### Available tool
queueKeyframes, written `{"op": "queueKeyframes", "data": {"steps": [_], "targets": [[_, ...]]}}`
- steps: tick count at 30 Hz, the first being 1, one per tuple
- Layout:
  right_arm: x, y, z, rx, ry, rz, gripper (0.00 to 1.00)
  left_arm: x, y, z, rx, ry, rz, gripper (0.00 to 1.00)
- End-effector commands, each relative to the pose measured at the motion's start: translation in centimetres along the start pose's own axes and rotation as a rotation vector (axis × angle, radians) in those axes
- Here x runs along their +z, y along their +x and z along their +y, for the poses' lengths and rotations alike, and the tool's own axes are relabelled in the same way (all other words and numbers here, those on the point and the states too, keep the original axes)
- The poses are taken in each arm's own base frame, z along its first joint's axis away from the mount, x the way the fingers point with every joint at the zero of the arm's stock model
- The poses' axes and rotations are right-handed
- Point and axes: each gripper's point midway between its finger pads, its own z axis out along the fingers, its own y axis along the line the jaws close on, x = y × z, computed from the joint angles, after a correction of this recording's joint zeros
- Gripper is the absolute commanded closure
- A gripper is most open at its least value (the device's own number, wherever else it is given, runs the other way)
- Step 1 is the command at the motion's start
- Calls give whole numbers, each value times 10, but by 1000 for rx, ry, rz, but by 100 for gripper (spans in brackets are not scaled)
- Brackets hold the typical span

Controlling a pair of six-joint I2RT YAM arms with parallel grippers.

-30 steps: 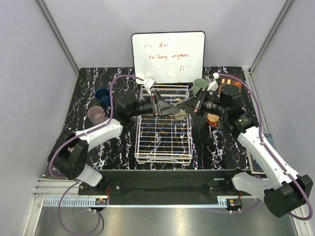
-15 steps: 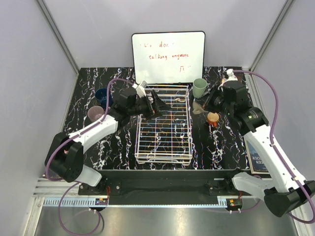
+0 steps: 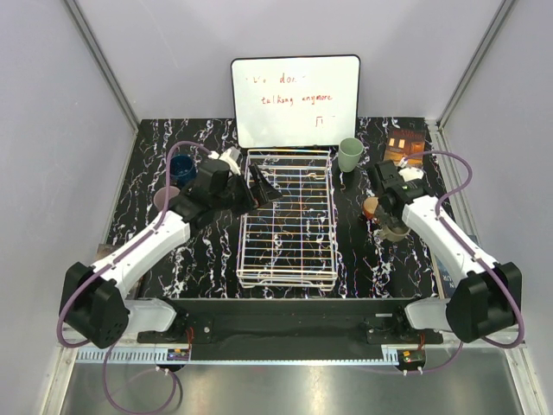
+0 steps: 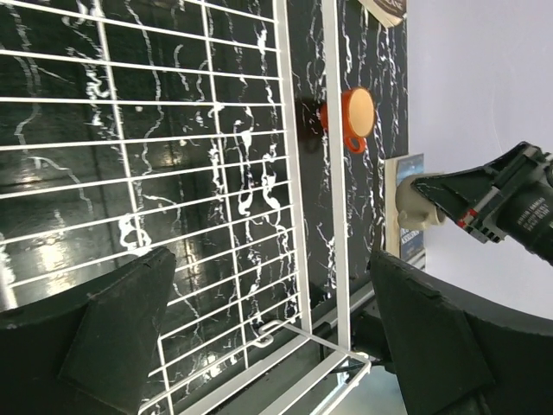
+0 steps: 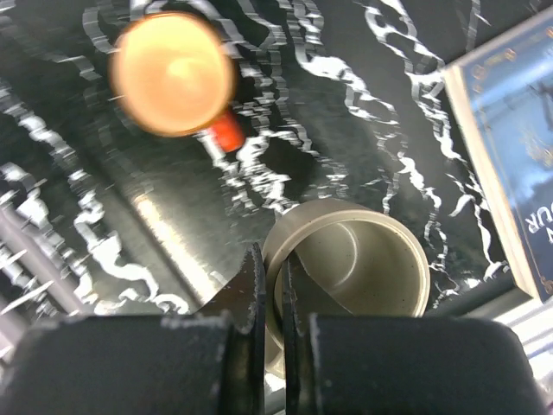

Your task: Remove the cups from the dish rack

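Observation:
The white wire dish rack point(image 3: 287, 233) lies mid-table with no cup in it; it also fills the left wrist view point(image 4: 216, 156). My right gripper point(image 3: 390, 226) is shut on the rim wall of the taupe cup point(image 5: 354, 259), one finger inside and one outside, low over the table just in front of the orange-red cup point(image 3: 371, 206) point(image 5: 173, 73). My left gripper point(image 3: 263, 186) is open and empty over the rack's far left edge. The mint green cup point(image 3: 350, 154) stands at the rack's far right. The dark blue cup point(image 3: 180, 169) and the pink-lilac cup point(image 3: 164, 199) stand at the left, the pink one partly behind my left arm.
A whiteboard point(image 3: 295, 99) with red writing leans at the back. An orange-brown book point(image 3: 404, 145) lies at the back right. A blue book point(image 5: 510, 164) lies at the table's right edge, close to the taupe cup.
My right arm has carried the taupe cup from over the rack to the right and down, in front of the orange-red cup. My left arm has drawn back to the left.

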Motion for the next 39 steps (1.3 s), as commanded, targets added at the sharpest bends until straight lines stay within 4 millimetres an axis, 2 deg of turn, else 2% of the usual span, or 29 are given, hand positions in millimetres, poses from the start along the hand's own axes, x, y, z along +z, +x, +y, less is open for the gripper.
{"op": "queueKeyframes", "data": {"steps": [1,10,13,21,30,39], "targets": [[10,-11,-12,81,68,-43,100,-9,0,10,37,-40,-26,1],[37,29,8,149,-53,49,100,-15,11,14,45,-33,0,1],[41,26,15,171,-101,4,100,-15,14,15,45,-31,7,1],[62,22,14,176,-66,-63,100,-15,18,23,35,-49,11,1],[83,30,21,143,-45,-34,100,-17,20,28,38,-68,6,1],[87,34,28,115,-67,-9,100,-14,19,30,32,-78,6,1]]}}
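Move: The gray cup is already pinched at its rim in the right gripper. The free counter spot for it lies about 15 cm below this hand and 1 cm ahead and to its right. The orange cup stands about 10 cm ahead, 1 cm left; the green cup some 27 cm ahead, 8 cm left; the empty rack's middle about 6 cm ahead, 27 cm left. From the left gripper the spot is some 35 cm right and 3 cm back. Lower the right gripper about 9 cm with the gray cup still pinched, easing back a little as it sinks, then slide forward some 4 cm towards the orange cup and sink the last bit to the counter on its near side. Keep the fingers shut. Meanwhile draw the open left gripper slightly down, back and left above the rack. ##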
